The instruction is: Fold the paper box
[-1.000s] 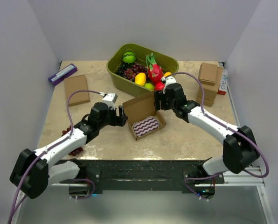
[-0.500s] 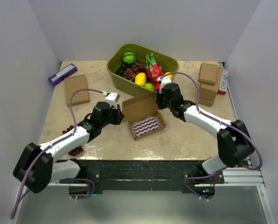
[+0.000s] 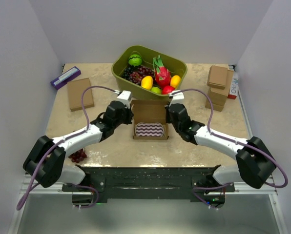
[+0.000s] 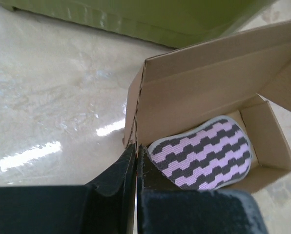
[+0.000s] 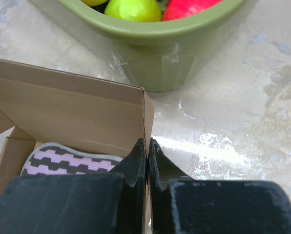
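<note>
The paper box (image 3: pixel 150 108) is brown cardboard and stands open at the table's middle, its lid upright. A purple and black zigzag pad (image 3: pixel 150 129) lies inside it. My left gripper (image 3: pixel 129 117) is shut on the lid's left side flap. In the left wrist view its fingertips (image 4: pixel 136 148) pinch the flap's edge, with the box (image 4: pixel 199 92) and pad (image 4: pixel 204 151) just beyond. My right gripper (image 3: pixel 169 117) is shut on the lid's right side flap. The right wrist view shows the box (image 5: pixel 72 112) with that flap clamped between the gripper's (image 5: pixel 147 144) fingers.
A green bin (image 3: pixel 128 87) of fruit stands right behind the box. A flat brown box (image 3: pixel 80 93) and a purple box (image 3: pixel 65 77) lie at the back left. Stacked small brown boxes (image 3: pixel 218 85) stand at the back right. Dark grapes (image 3: pixel 78 156) lie near the left arm.
Both grippers went from open to shut on the box lid's side flaps. The box turned from skewed to square with the table's front edge.
</note>
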Controlling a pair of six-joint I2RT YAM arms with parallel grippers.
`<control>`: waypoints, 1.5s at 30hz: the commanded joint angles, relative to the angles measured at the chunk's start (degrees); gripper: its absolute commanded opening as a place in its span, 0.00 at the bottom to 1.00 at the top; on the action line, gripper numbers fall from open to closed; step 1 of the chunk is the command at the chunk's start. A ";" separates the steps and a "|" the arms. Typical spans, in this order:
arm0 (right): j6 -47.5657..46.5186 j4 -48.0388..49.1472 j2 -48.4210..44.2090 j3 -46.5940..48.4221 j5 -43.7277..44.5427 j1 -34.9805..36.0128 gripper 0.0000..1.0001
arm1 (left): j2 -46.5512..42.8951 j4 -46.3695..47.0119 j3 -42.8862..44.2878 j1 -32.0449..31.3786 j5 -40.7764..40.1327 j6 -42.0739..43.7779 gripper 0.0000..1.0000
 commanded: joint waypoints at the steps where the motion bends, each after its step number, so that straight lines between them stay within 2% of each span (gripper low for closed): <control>1: 6.75 9.31 -0.99 -0.99 13.85 4.43 0.00 | 3.85 4.62 6.73 -3.99 -7.23 3.21 0.03; 3: 7.28 10.81 -0.90 -1.34 17.36 5.58 0.00 | 5.18 5.67 7.62 -5.83 -11.43 3.83 0.02; 8: 9.57 17.04 -1.16 -3.97 22.91 7.16 0.00 | 8.17 12.70 7.72 -8.20 -15.49 4.80 0.02; 13: 11.32 23.03 -0.46 -9.07 25.02 7.78 0.00 | 9.93 21.66 2.10 -10.06 -18.22 4.45 0.01; 25: 20.81 14.78 -0.28 -12.42 30.39 10.50 0.00 | 13.62 28.17 -5.11 -15.15 -26.13 2.07 0.00; 29: 23.63 11.62 -0.90 -12.68 30.39 11.29 0.04 | 14.85 27.74 -5.47 -17.00 -29.99 1.99 0.00; 30: 24.76 10.74 -1.24 -12.59 30.21 11.38 0.07 | 15.46 27.57 -5.73 -17.44 -30.96 2.07 0.00; 31: 25.47 8.38 -1.94 -12.42 29.95 11.56 0.15 | 15.64 27.48 -5.82 -18.22 -31.93 2.16 0.00; 33: 27.66 5.30 -3.35 -11.63 29.51 11.47 0.24 | 16.34 27.39 -6.43 -18.84 -34.13 2.25 0.00; 34: 28.20 2.50 -5.01 -11.36 28.73 11.56 0.36 | 16.52 27.30 -6.61 -19.37 -35.00 2.08 0.00; 36: 28.55 0.63 -6.86 -10.93 27.49 11.56 0.46 | 16.96 27.21 -6.96 -19.81 -37.20 2.07 0.00; 37: 28.99 -1.46 -8.96 -10.84 26.71 11.56 0.55 | 17.14 27.12 -7.05 -19.90 -37.73 2.07 0.00; 43: 30.40 -12.61 -16.71 -10.40 23.80 11.56 0.73 | 16.79 28.09 -8.46 -20.87 -39.50 2.78 0.00; 45: 30.75 -15.45 -20.13 -10.48 22.48 11.56 0.74 | 16.44 28.53 -8.90 -21.13 -39.58 3.04 0.00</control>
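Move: Both hands already pinch the raised lid of the paper box by its side edges. From the left hand, the tray's middle, with the wavy pad in it, is about 7 cm right, 4 cm back and 8 cm below; from the right hand it is some 7 cm left, 4 cm back and 9 cm below. The green bin's middle lies roughly 17 cm ahead of both hands, 7 cm right of the left one and 8 cm left of the right. Left hand carries its pinched edge 4 cm rightward; right hand backs about 6 cm, opening off its corner. ##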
